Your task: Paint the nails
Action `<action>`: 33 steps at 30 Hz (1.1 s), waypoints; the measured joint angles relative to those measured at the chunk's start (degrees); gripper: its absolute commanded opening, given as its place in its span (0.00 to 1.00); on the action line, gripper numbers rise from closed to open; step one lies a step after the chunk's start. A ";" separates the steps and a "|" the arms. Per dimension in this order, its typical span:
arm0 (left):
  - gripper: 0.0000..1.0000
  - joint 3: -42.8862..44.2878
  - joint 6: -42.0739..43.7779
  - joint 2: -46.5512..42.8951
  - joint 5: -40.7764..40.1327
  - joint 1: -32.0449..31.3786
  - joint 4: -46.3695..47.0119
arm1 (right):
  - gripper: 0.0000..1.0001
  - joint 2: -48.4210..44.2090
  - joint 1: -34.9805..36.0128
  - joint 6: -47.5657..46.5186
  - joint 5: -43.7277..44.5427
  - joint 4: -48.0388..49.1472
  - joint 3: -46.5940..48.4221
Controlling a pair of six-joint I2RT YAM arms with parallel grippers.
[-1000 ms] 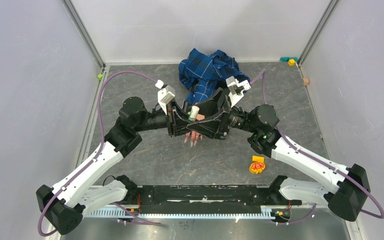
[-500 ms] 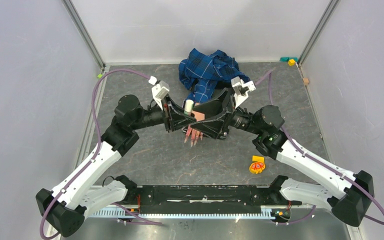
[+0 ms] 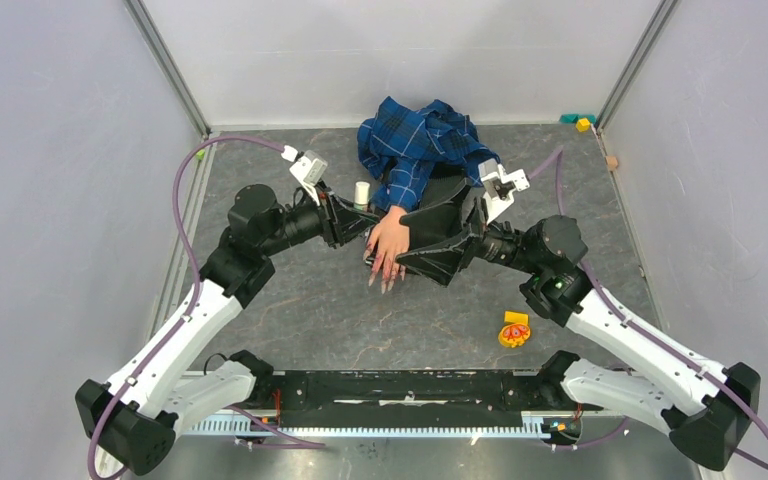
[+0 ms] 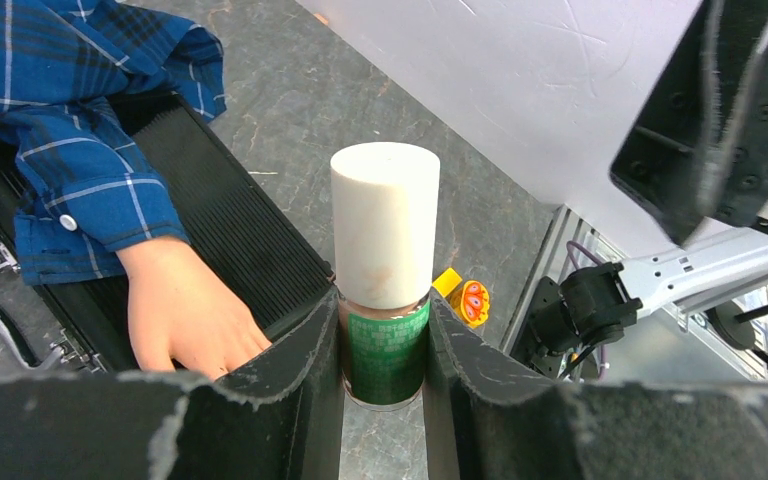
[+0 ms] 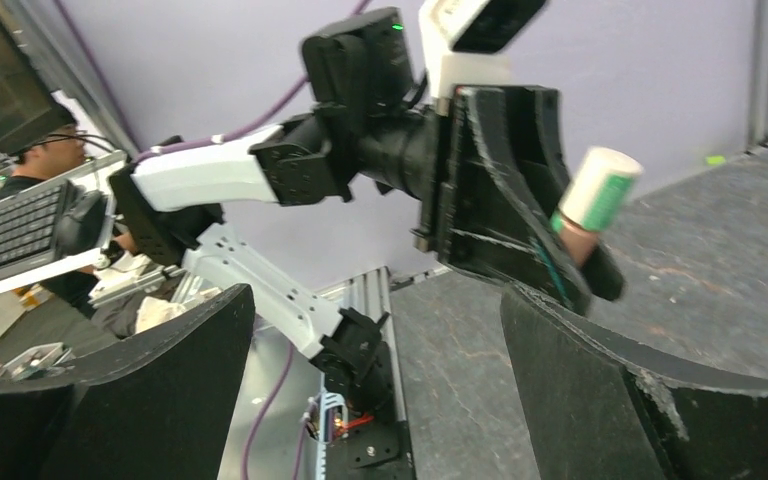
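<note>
A pale mannequin hand [image 3: 391, 238] in a blue plaid sleeve [image 3: 415, 148] lies palm down at the table's middle, and its long pink-red nails [image 3: 385, 279] point toward the arm bases. My left gripper [image 3: 353, 212] is just left of the hand, shut on a nail polish bottle [image 4: 386, 335] with a green label and a white cap [image 4: 385, 222]. In the left wrist view the hand [image 4: 185, 312] lies left of the fingers and its nails are hidden. My right gripper [image 3: 430, 243] stands wide open over the hand's right side, holding nothing [image 5: 380, 400], and faces the left gripper [image 5: 500, 200].
A black ribbed case [image 4: 230, 235] lies under the sleeve. A yellow-orange toy [image 3: 513, 330] sits at the near right. Small blocks [image 3: 583, 123] lie in the far right corner, another [image 3: 612, 162] by the right wall, and a green bit [image 3: 200, 153] at the far left.
The two grippers have pulled apart: the left one went left and back with the bottle, the right one went right. The mannequin hand is now uncovered between them.
</note>
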 measured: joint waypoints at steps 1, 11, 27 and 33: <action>0.02 0.00 0.00 -0.04 -0.31 0.13 -0.02 | 0.98 0.00 -0.79 0.04 -0.02 -0.02 -0.42; 0.02 -0.13 0.00 -1.07 2.45 0.20 0.76 | 0.98 1.46 -6.62 0.90 -0.13 0.15 -2.47; 0.02 -0.46 -2.21 0.72 13.33 -1.01 6.95 | 0.98 10.91 -5.88 10.86 -2.80 17.31 -1.18; 0.02 -1.01 -2.89 1.75 16.55 -3.43 8.79 | 0.98 13.77 -4.87 11.82 -2.99 19.63 0.90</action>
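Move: Upright in the left fingers, the nail polish bottle has its white cap about 9 cm ahead of the open right hand, 7 cm to its left and some 5 cm lower. The mannequin hand lies about 12 cm ahead, 2 cm left and 25 cm below that hand; the black case 18 cm ahead, 6 cm right and 34 cm below. From the left hand, the open right gripper is about 9 cm back, 6 cm right and 7 cm above. Bringing the bottle to the open right gripper, the left hand keeps its hold and goes back about 5.5 cm and 3.5 cm right, rising slightly and turning some 20 degrees clockwise. The right hand, fingers staying wide open, goes forward about 5 cm while dipping nearly 3, then comes back up and shifts left, tilting slightly, to bring its jaws around the cap without closing. ##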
